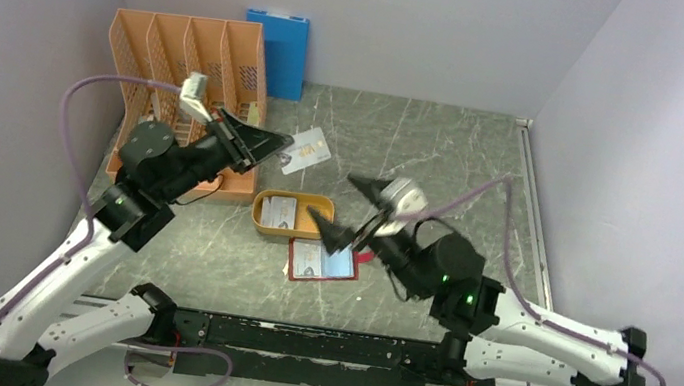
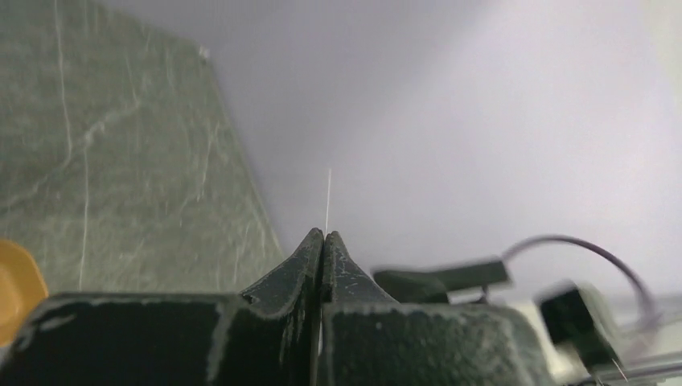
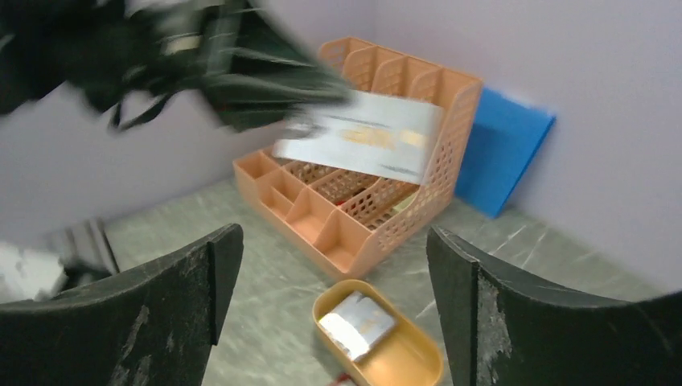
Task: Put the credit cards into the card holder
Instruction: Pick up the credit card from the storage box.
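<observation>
My left gripper is shut on a pale credit card and holds it in the air beside the organizer. In the left wrist view only that card's thin edge rises from the shut gripper. From the right wrist view the same card shows flat, sticking out of the left gripper. My right gripper hangs open and holds nothing, above the tray and the card holder. The dark red card holder lies open on the table with a card on it.
An orange oval tray with another card in it sits just behind the holder. A peach desk organizer and a blue folder stand at the back left. Walls close in on both sides.
</observation>
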Controlling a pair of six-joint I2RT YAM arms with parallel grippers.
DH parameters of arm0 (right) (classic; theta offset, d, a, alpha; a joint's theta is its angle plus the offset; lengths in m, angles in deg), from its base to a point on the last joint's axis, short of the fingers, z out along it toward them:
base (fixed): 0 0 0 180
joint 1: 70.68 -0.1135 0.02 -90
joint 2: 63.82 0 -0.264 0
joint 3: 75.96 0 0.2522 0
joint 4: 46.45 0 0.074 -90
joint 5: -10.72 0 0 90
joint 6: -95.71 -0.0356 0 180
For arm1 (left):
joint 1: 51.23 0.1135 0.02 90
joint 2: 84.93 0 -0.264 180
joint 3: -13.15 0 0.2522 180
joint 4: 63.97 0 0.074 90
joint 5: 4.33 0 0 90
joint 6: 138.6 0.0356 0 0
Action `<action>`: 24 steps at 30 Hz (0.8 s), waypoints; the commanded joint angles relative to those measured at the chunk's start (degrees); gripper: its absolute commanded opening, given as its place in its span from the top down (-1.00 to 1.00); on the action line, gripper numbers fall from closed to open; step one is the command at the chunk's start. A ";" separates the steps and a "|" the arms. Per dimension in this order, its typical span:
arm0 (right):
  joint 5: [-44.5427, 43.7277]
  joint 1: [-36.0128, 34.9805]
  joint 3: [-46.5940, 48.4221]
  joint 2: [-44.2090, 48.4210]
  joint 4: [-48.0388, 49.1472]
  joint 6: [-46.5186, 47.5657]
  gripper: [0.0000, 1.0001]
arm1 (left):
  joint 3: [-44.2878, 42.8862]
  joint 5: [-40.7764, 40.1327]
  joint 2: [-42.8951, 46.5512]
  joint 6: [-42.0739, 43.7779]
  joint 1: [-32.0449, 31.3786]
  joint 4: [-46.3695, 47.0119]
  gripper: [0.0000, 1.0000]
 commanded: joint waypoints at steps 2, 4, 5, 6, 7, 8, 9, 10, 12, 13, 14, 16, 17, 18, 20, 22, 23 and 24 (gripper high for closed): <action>32.01 23.70 -3.54 1.59 8.20 -52.16 -0.74 | 5.85 -12.54 6.98 -1.66 0.26 15.23 0.90; 39.30 29.75 -5.18 -0.76 16.69 -65.47 -0.71 | 6.60 -12.68 7.67 -1.85 0.26 18.12 0.90; 41.09 31.53 -6.83 -1.92 21.55 -71.54 -0.68 | 7.00 -12.35 7.81 -2.21 0.27 19.98 0.90; 42.10 32.53 -7.48 -3.56 25.85 -76.27 -0.65 | 7.54 -11.97 7.93 -2.80 0.26 21.72 0.90; 42.75 32.98 -7.65 -5.21 29.21 -80.10 -0.63 | 8.47 -11.76 8.14 -3.41 0.26 23.39 0.90; 43.54 33.05 -7.23 -7.30 32.23 -82.94 -0.61 | 9.07 -11.65 8.24 -3.96 0.26 25.06 0.90; 44.30 33.05 -6.68 -9.35 34.80 -85.20 -0.58 | 9.56 -11.67 8.22 -4.40 0.31 26.23 0.90; 44.56 33.06 -6.20 -11.11 37.14 -87.07 -0.56 | 9.82 -11.82 8.35 -4.72 0.25 26.82 0.90; 44.95 33.06 -5.65 -14.26 41.89 -90.20 -0.52 | 10.00 -12.24 8.32 -5.03 0.19 26.83 0.90; 44.84 33.05 -5.55 -15.38 44.09 -91.30 -0.49 | 10.04 -12.46 8.29 -5.09 0.18 26.78 0.90; 44.49 33.05 -5.41 -16.20 45.48 -92.01 -0.46 | 10.04 -12.76 8.41 -5.02 0.18 26.64 0.90; 44.73 32.84 -4.24 -17.95 45.95 -92.42 -0.40 | 10.04 -13.38 8.43 -5.07 0.18 26.07 0.90; 44.50 32.54 -3.80 -18.67 46.11 -92.54 -0.36 | 9.98 -13.68 8.45 -5.10 0.18 25.85 0.90; 44.05 32.19 -3.50 -19.29 46.30 -92.77 -0.31 | 9.96 -13.73 8.35 -5.08 0.18 25.72 0.90; 43.66 31.84 -2.71 -20.78 46.48 -93.22 -0.22 | 10.04 -13.62 8.18 -5.26 0.10 25.85 0.90; 43.23 31.67 -2.19 -22.22 47.92 -93.81 -0.11 | 10.09 -13.30 7.89 -5.37 0.09 25.86 0.90; 43.37 31.58 -1.70 -22.81 48.22 -93.83 -0.06 | 10.19 -13.15 7.76 -5.48 0.09 25.94 0.90; 43.46 31.52 -1.14 -23.36 48.32 -93.42 -0.01 | 10.33 -12.99 7.66 -5.60 0.09 25.95 0.90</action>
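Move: From the open right hand, the credit card it faces is some 9 cm ahead, 5 cm to the left and roughly level. The card is already pinched in the left fingers, its middle about 4 cm to the right of the left hand, neither ahead nor back. Well below, some 38 cm under the right hand, the storage box is about 20 cm ahead and 8 cm left, and the card holder 10 cm ahead and 1 cm right. The left hand keeps its pinch on the credit card, rising about 5.5 cm and drifting 4 cm left while its fingertips tilt up. The right hand closes in on the card, first forward, then swinging left and gently up, rolling some 80 degrees about its pointing line until its fingers aim left and upward; they narrow but stay apart, still clear of the card. ##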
